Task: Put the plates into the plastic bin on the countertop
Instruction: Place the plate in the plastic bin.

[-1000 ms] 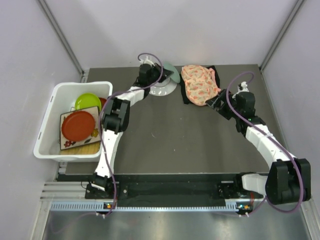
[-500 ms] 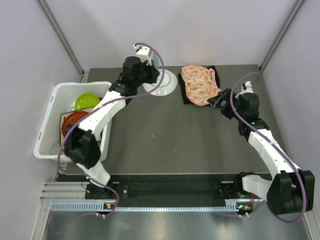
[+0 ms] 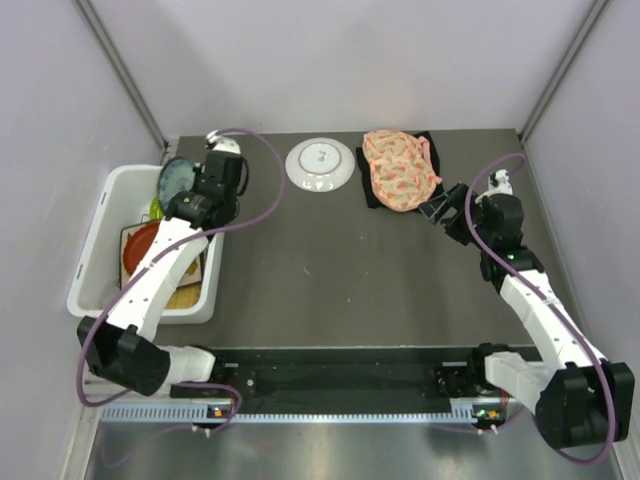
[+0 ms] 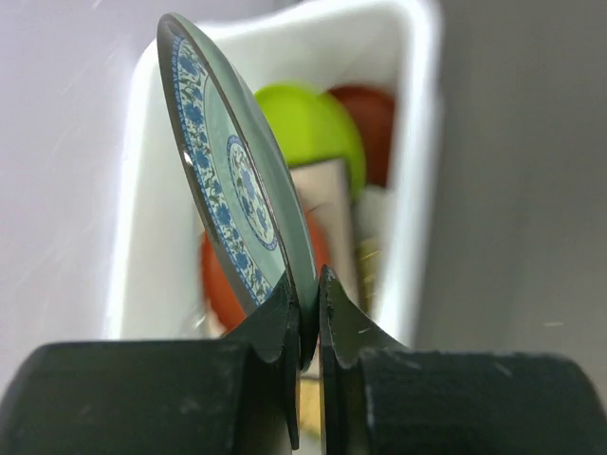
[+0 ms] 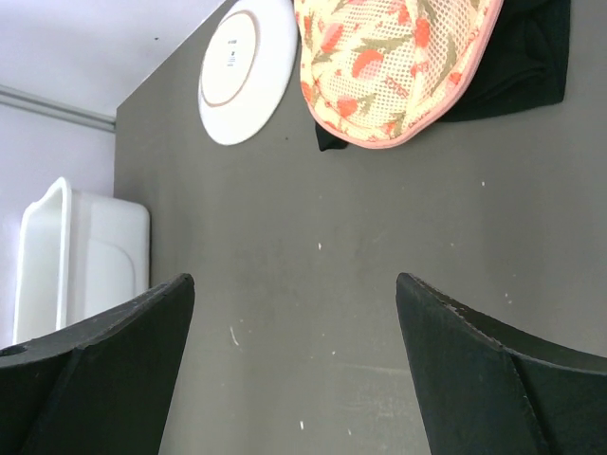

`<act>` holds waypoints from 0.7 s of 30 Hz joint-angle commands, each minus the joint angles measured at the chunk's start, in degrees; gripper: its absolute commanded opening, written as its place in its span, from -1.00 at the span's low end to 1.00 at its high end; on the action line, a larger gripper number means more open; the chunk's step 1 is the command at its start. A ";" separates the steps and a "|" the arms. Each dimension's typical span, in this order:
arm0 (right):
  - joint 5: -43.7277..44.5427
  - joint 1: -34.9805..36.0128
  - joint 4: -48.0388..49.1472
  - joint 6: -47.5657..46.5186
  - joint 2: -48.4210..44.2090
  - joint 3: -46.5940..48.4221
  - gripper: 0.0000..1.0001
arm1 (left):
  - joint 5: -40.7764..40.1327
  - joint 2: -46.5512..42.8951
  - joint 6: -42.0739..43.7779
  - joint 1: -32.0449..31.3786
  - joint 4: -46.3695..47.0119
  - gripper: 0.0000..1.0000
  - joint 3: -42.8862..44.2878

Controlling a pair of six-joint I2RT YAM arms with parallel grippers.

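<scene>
A pale green plate with a blue floral rim point(image 4: 237, 180) stands on edge, and my left gripper point(image 4: 308, 303) is shut on its rim. In the top view that plate point(image 3: 178, 180) and left gripper point(image 3: 192, 193) hang over the back right part of the white plastic bin point(image 3: 90, 262). The bin point(image 4: 417, 190) holds a lime plate point(image 4: 313, 123), a red round plate point(image 3: 145, 250) and a square floral plate point(image 4: 327, 199). A white plate point(image 3: 320, 164) lies on the dark countertop point(image 3: 340, 270) at the back. My right gripper point(image 3: 440, 213) is open and empty above the countertop.
A pink floral fabric piece point(image 3: 400, 170) lies over a black cloth point(image 5: 531, 57) at the back right, next to the white plate point(image 5: 248, 71). Pale walls close in the countertop on three sides. The bin's corner point(image 5: 57, 256) shows at the left of the right wrist view.
My left arm has swung left from the white plate to above the bin, carrying the pale green plate. The white plate now lies uncovered. My right arm has shifted slightly.
</scene>
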 commanded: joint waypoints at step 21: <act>-1.75 -0.64 -2.05 -1.76 -3.44 1.00 0.75 | -0.05 14.54 -2.93 19.30 -3.99 -1.00 -4.57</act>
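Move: The red plate topping the stack in the plastic bin, where the blue-patterned plate held by the left hand is headed, lies roughly 18 cm to that hand's left, 4 cm ahead and 22 cm below. The green plate is about 18 cm ahead and 14 cm left, and the brown plate some 18 cm ahead and 7 cm left, both about 23 cm down. From the right hand the red plate is some 76 cm left, 5 cm ahead and 16 cm below. The blue-patterned plate, still pinched at its edge in the left gripper, swings quickly left over the bin's right side with a slight draw back, then is lowered towards the red plate, ending some 12 cm down and 10 cm left. The wrist tips the fingers about 25 degrees further down and turns somewhat counter-clockwise; the fingers keep their hold. ##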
